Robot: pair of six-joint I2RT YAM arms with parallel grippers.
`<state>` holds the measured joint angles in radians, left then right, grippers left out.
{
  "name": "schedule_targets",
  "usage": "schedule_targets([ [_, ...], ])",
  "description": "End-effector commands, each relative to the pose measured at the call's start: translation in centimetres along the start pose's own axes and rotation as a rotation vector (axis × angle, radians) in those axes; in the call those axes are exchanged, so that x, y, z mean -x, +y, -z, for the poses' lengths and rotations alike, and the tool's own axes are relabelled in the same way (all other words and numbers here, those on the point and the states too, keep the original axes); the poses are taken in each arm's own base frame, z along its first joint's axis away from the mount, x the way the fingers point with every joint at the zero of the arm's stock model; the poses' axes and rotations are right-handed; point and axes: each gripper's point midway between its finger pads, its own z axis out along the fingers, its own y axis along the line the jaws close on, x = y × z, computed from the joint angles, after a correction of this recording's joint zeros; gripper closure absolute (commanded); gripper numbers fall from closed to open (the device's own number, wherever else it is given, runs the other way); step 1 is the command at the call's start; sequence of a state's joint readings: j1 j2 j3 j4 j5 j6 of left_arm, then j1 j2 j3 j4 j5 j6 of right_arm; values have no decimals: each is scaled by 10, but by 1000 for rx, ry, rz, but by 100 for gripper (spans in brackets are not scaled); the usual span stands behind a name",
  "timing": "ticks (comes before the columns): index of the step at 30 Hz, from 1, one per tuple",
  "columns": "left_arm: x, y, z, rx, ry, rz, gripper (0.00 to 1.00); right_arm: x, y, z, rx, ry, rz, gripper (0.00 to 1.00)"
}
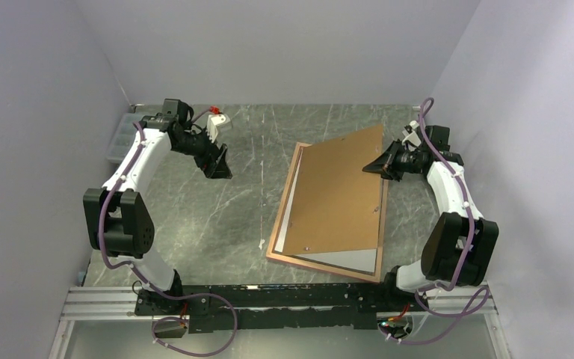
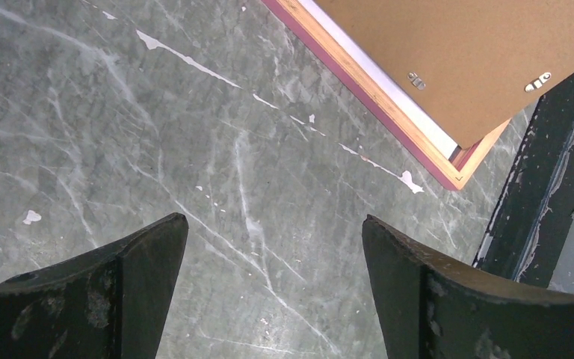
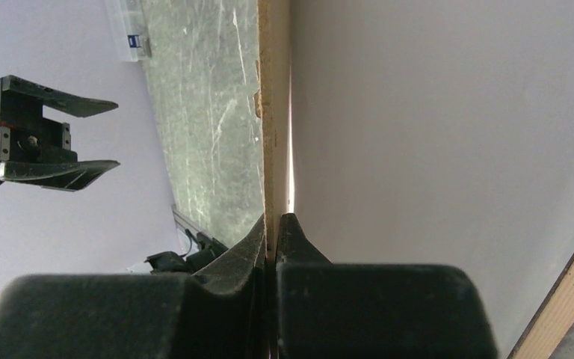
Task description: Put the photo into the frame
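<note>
The frame (image 1: 321,266) lies back up on the table, with tan rails (image 2: 377,101) and a pink outer edge. A brown backing board (image 1: 340,194) rests askew over it, its far right corner lifted. My right gripper (image 1: 383,163) is shut on that board's edge (image 3: 273,112). A white sheet (image 1: 351,259) lies inside the frame under the board. The photo's printed side shows nowhere, and I cannot tell if the sheet is its back. My left gripper (image 1: 220,168) hangs open and empty above bare table (image 2: 275,228), well left of the frame.
A clear plastic organiser box (image 1: 119,138) sits at the back left by the wall. The black and silver mounting rail (image 1: 284,295) runs along the near edge, close to the frame's near corner (image 2: 460,176). Pale walls enclose three sides.
</note>
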<state>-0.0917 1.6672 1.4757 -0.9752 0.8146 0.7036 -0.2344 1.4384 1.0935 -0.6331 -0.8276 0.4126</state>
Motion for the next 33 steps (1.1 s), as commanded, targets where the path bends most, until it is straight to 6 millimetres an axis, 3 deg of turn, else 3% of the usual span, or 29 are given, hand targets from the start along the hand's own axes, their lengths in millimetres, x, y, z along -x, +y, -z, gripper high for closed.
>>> schedule_targets([
  [1, 8, -1, 1, -16, -9, -20, 8, 15, 10, 6, 29, -73, 86, 100],
  [8, 6, -7, -6, -39, -4, -15, 9, 3, 2, -1, 46, -80, 26, 100],
  [18, -16, -38, -45, -142, 80, -20, 9, -7, -13, -2, -8, -144, 44, 100],
  [24, -12, -43, -48, -161, 79, -8, 10, -10, -18, -18, -90, -117, 86, 86],
  [33, -17, -48, -51, -170, 97, -12, 10, -14, -54, -27, -286, -94, 60, 68],
])
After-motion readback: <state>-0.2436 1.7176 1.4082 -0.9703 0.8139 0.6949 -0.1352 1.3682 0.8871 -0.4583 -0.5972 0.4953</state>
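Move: The backing board, pinched by its right edge in the right hand, leans over the frame with its middle about 12 cm to that hand's left, 6 cm back and 5 cm below. The frame's middle, with the white-backed sheet in it, is some 15 cm left, 7 cm back and 10 cm below. From the empty left hand, the frame's middle is roughly 31 cm to the right, 6 cm back and 10 cm below; the board's middle 33 cm right and 5 cm back. The board's raised right edge is brought down towards the frame by the right hand, which sinks about 5 cm in two steps, drawing back slightly in the first. In the second its fingers part about a quarter, still straddling the edge, as the wrist rolls its left side down. Meanwhile the open left hand comes in towards the frame's left side, about 5 cm right and 3 to 4 cm back and down, turning slightly clockwise. ##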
